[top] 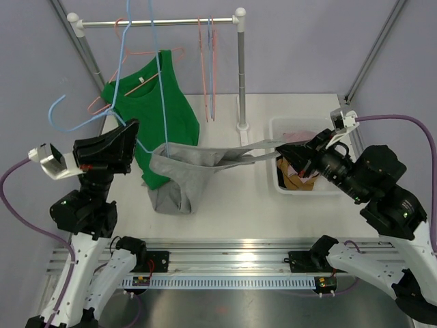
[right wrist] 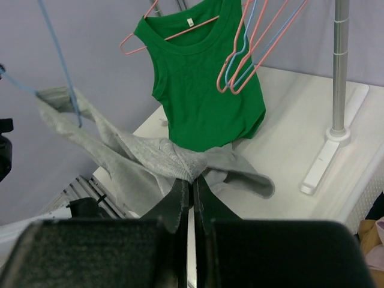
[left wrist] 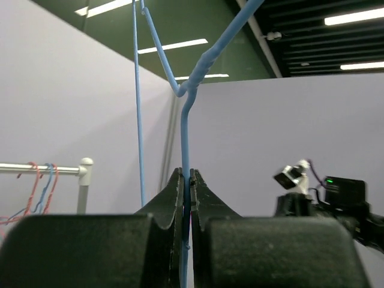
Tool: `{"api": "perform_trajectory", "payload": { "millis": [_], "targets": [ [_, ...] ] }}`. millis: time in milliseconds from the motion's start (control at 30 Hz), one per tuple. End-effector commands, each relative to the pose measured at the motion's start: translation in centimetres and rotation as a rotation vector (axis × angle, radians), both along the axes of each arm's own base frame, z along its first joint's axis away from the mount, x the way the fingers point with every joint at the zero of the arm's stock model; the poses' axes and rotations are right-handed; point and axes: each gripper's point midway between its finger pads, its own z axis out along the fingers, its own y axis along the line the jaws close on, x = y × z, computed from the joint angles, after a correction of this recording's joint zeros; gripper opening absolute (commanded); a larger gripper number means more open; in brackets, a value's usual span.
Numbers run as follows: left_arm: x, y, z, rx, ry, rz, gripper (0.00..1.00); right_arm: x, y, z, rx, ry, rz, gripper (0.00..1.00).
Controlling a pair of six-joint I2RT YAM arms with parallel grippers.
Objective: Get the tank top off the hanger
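A grey tank top [top: 184,174] is stretched between the two arms, its body sagging above the table. One strap still loops over a blue wire hanger [top: 162,96]. My left gripper [top: 132,128] is shut on that hanger's wire [left wrist: 185,138], which runs straight up between the jaws of the gripper [left wrist: 187,175]. My right gripper [top: 283,152] is shut on a bunched fold of the grey tank top [right wrist: 138,156], right at the tips of the gripper [right wrist: 192,180]. The blue hanger [right wrist: 63,66] shows at the far left of the right wrist view, hooked in the grey strap.
A green tank top [top: 160,102] hangs on a pink hanger from the rack rail [top: 157,22]. Spare pink and blue hangers [top: 207,68] hang beside the rack post [top: 241,68]. A white bin [top: 307,120] with clothes stands at the right, under my right arm.
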Motion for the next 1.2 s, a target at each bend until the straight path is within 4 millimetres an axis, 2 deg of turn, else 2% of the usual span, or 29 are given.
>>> {"api": "perform_trajectory", "payload": {
  "millis": [0, 133, 167, 200, 233, 267, 300, 333, 400, 433, 500, 567, 600, 633, 667, 700, 733, 767, 800, 833, 867, 900, 933, 1000, 1033, 1067, 1100, 1167],
  "targets": [
    [1.2, 2.3, 2.7, -0.117, 0.002, 0.108, 0.0, -0.9, -0.4, 0.5, -0.036, -0.006, 0.031, 0.0],
    [3.6, 4.6, -0.4, -0.2, 0.13, 0.222, 0.0, -1.4, -0.7, 0.5, -0.046, -0.02, 0.041, 0.0],
    [3.8, 4.9, -0.9, -0.219, 0.146, 0.224, 0.0, -1.6, -0.2, 0.4, -0.044, -0.017, 0.066, 0.0],
    [4.6, 5.5, -2.7, -0.25, 0.173, 0.248, 0.0, -1.5, 0.7, -0.3, -0.042, -0.011, 0.104, 0.0],
    [3.6, 5.9, -2.2, -0.294, 0.114, 0.236, 0.0, -2.5, 2.4, -1.0, -0.041, 0.006, 0.215, 0.0],
    [3.5, 6.1, -2.7, -0.331, 0.108, 0.206, 0.0, -2.8, 3.4, -1.8, -0.042, 0.019, 0.266, 0.0],
    [4.3, 5.6, -3.7, -0.328, 0.115, 0.188, 0.0, -2.6, 4.5, -3.1, -0.044, 0.037, 0.305, 0.0],
    [3.7, 5.3, -3.1, -0.326, 0.08, 0.163, 0.0, -2.4, 5.2, -4.0, -0.045, 0.062, 0.327, 0.0],
    [4.1, 3.9, -2.7, -0.264, 0.077, 0.117, 0.0, -1.2, 5.6, -5.9, -0.053, 0.095, 0.293, 0.0],
    [4.1, 2.2, -2.1, -0.191, 0.053, 0.065, 0.0, -0.7, 5.6, -6.4, -0.054, 0.104, 0.27, 0.0],
    [3.9, 0.9, -1.6, -0.138, 0.036, 0.01, 0.0, -0.4, 5.7, -7.1, -0.065, 0.126, 0.261, 0.0],
    [3.8, -0.5, -1.6, -0.061, 0.015, -0.026, 0.0, 1.6, 4.0, -7.7, -0.102, 0.145, 0.111, 0.0],
    [3.9, -0.5, -1.7, -0.055, 0.021, -0.014, 0.0, 2.2, 2.9, -7.7, -0.119, 0.148, 0.039, 0.0],
    [5.1, -0.5, -2.6, -0.044, 0.091, 0.007, 0.0, 2.2, 2.4, -7.4, -0.125, 0.134, 0.021, 0.0],
    [4.9, 0.0, -2.6, -0.037, 0.093, 0.056, 0.0, 2.0, 2.1, -7.0, -0.127, 0.126, 0.017, 0.0],
    [5.7, 1.0, -2.9, -0.063, 0.141, 0.115, 0.0, 1.5, 1.7, -6.3, -0.121, 0.117, 0.023, 0.0],
    [7.3, 1.2, -4.8, -0.035, 0.26, 0.159, 0.0, 1.1, 1.7, -5.9, -0.117, 0.112, 0.036, 0.0],
    [7.1, 1.9, -4.5, -0.018, 0.273, 0.213, 0.0, 0.8, 1.7, -5.6, -0.111, 0.109, 0.049, 0.0],
    [7.7, 2.4, -5.2, -0.007, 0.332, 0.256, 0.0, 0.0, 2.1, -5.0, -0.104, 0.109, 0.093, 0.0],
    [9.1, 2.3, -8.0, 0.051, 0.468, 0.283, 0.0, -0.2, 2.4, -5.0, -0.1, 0.117, 0.116, 0.0],
    [9.1, 2.5, -8.2, 0.086, 0.493, 0.309, 0.0, -0.4, 2.8, -5.3, -0.1, 0.131, 0.14, 0.0],
    [9.4, 2.5, -9.4, 0.116, 0.54, 0.322, 0.0, -0.4, 3.8, -6.0, -0.101, 0.154, 0.18, 0.0],
    [9.9, 2.5, -11.6, 0.16, 0.624, 0.332, 0.0, -0.3, 4.5, -6.7, -0.088, 0.188, 0.194, 0.0],
    [10.5, 2.7, -14.5, 0.209, 0.717, 0.361, 0.0, 0.5, 6.8, -9.8, -0.096, 0.261, 0.233, 0.0],
    [10.7, 2.8, -15.3, 0.227, 0.744, 0.374, 0.0, 0.9, 7.4, -11.0, -0.108, 0.281, 0.226, 0.0],
    [10.9, 3.0, -15.9, 0.243, 0.766, 0.387, 0.0, 0.4, 8.9, -12.7, -0.128, 0.293, 0.248, 0.0],
    [11.3, 3.0, -16.9, 0.272, 0.816, 0.395, 0.0, 1.4, 9.9, -14.6, -0.168, 0.317, 0.213, 0.0],
    [11.6, 2.9, -17.6, 0.309, 0.854, 0.4, 0.0, 1.1, 12.2, -16.6, -0.198, 0.334, 0.236, 0.0]
  ]
}}
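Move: The grey tank top is stretched between my hands, its strap end still looped on the blue hanger. That end lies about 5 cm right, 2 ahead and 10 below my left hand, and roughly 28 cm to the left of my right hand, level in depth and height. The green top is some 12 cm ahead of the strap end and 10 below it; the basket sits about 15 cm ahead, 15 right and 40 below my right hand. I shake the tank top off the hanger, both grips staying shut. My left hand, still on the hanger, jerks forward about 10 cm and sinks some 12 towards the green top, wagging sideways and tipping forward nearly 40 degrees late on. My right hand keeps its pinch on the cloth, dips and swings left, bobs up some 4 cm, then drops left again, ending about 11 cm lower and 7 farther left. ##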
